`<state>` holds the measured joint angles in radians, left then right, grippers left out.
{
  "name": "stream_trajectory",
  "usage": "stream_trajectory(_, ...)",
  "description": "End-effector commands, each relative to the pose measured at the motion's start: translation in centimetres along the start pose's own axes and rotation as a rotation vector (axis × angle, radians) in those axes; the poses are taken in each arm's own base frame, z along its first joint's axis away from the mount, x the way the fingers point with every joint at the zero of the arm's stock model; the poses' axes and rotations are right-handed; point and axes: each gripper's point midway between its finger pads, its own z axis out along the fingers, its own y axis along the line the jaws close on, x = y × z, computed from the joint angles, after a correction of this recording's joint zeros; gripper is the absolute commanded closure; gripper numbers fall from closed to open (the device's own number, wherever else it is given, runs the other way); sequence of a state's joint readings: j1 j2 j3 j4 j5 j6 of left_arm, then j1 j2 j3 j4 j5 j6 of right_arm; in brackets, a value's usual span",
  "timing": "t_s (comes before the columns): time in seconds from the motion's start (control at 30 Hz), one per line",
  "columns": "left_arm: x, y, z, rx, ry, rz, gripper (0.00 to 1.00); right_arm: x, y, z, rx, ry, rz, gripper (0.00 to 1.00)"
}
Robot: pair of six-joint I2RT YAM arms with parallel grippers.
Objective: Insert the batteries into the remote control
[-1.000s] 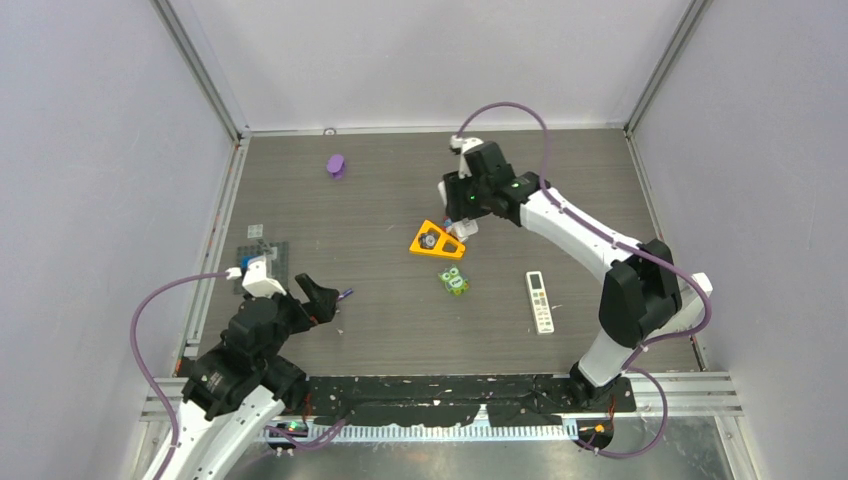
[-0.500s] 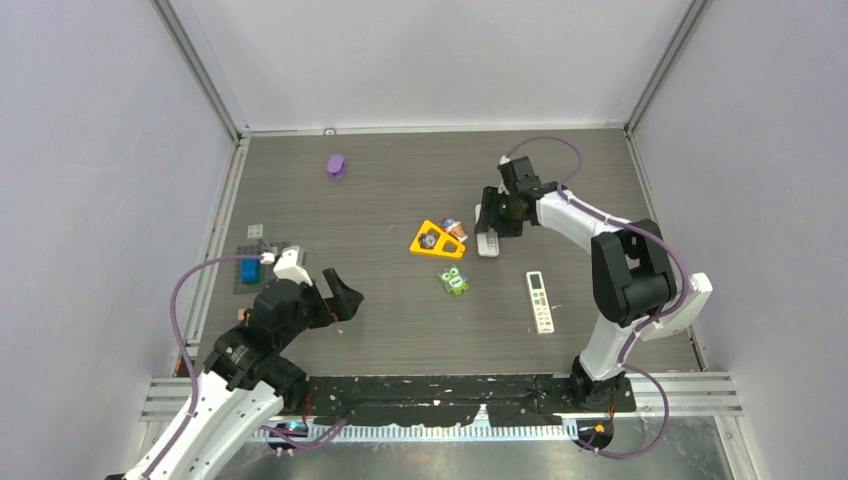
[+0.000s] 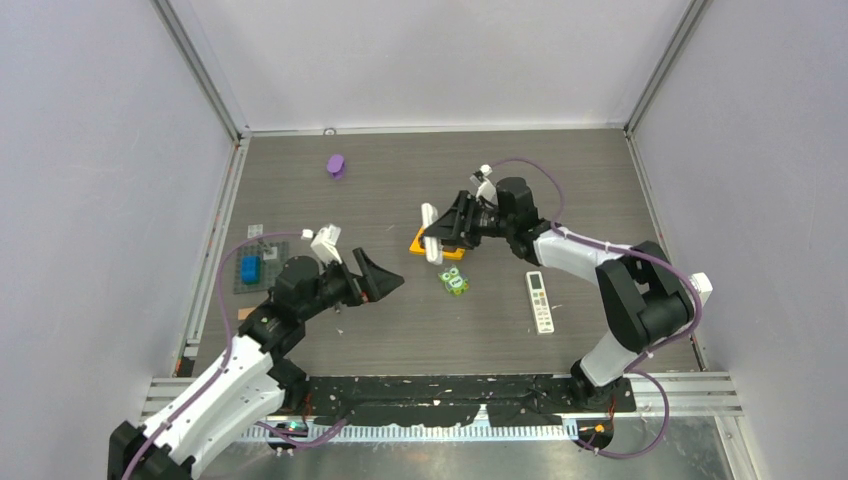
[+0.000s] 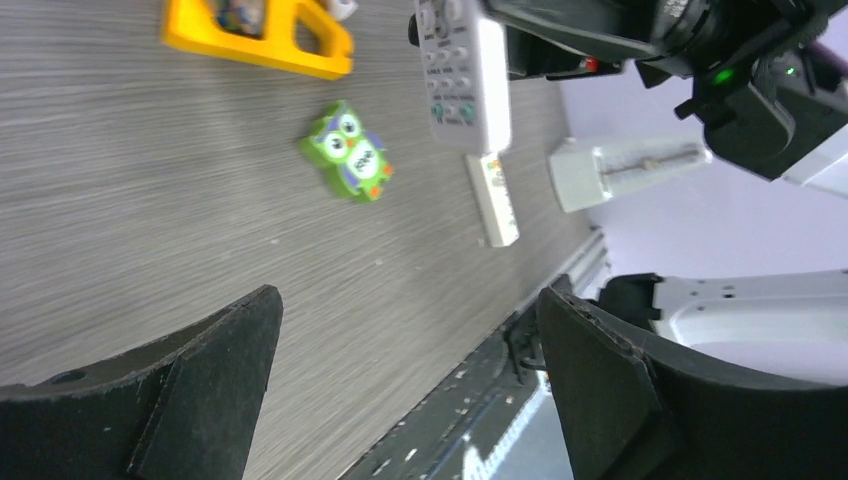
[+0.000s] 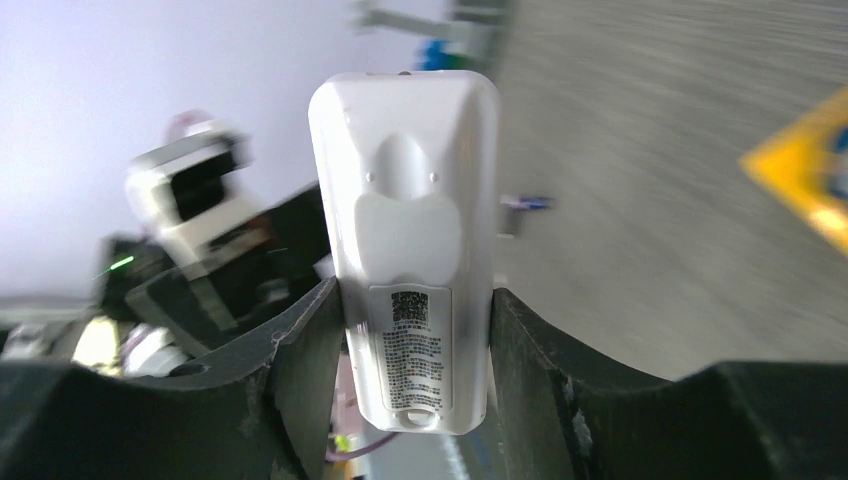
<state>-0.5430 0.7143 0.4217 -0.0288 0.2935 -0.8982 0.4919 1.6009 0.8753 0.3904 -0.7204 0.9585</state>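
My right gripper (image 3: 438, 234) is shut on a white remote control (image 3: 431, 232) and holds it in the air over the yellow block. In the right wrist view the remote (image 5: 408, 210) shows its back, with the labelled cover between the fingers (image 5: 310, 340). The left wrist view shows its button face (image 4: 462, 70). My left gripper (image 3: 375, 284) hangs open and empty left of it, well above the table (image 4: 408, 330). A blurred thin purplish cylinder (image 5: 527, 202), seemingly a battery, lies on the table. I make out no other batteries.
A second slim white remote (image 3: 540, 301) lies at the right of the table. A green owl toy (image 3: 453, 281) and a yellow triangular block (image 3: 447, 248) sit mid-table. A purple object (image 3: 336, 165) sits far left. A blue brick (image 3: 250, 268) rests on a grey plate.
The right gripper has carried the remote leftwards over the yellow block and turned it. The left arm has reached right, towards the middle of the table, with its jaws still open.
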Motion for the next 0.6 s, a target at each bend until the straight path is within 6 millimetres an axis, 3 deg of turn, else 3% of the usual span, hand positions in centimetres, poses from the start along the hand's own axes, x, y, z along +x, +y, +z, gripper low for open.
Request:
stream_trajectory(0.0,-3.2,-7.7,0.0,0.306,-0.049,0.007,0.00,0.0,12.7,-2.3,-0.416,-0.025,-0.095,0.76)
stream_trajectory(0.23,-4.6,-12.0,-1.8,0.499,-0.091,0.008,0.01,0.7,17.4,-4.2,-0.668,0.003,-0.018,0.75)
stream_trajectory(0.37,-5.2,-12.6,-2.7,0.530,-0.146,0.038,0.00,0.7,17.8,-4.2,-0.702,0.016,0.010,0.75)
stream_trajectory(0.57,-6.3,-12.8,-2.4,0.514,-0.184,0.047,0.00,1.8,18.1,-3.4,-0.697,0.047,0.010,0.75)
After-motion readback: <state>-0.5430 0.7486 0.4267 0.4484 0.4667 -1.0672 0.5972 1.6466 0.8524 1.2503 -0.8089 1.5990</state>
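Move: The remote control is in my right hand's grip; its middle lies about 10 cm ahead of my left fingers, 10 cm to their right and about level. From my right hand, the left gripper is thus some 10 cm back and 10 cm left. Down on the table, about 16 cm lower, the green owl block lies level with my right hand and 4 cm to its right, the yellow frame 9 cm ahead and 1 cm right. My right hand, still pinching the remote, lifts about 14 cm while drawing back some 5 cm and a little left towards my left gripper, tipping its fingers up roughly 30 degrees. My left hand rises about 10 cm with it, easing 3 cm right first and tilting its wide-open fingertips upward; it closes in on the remote's button side without touching. ##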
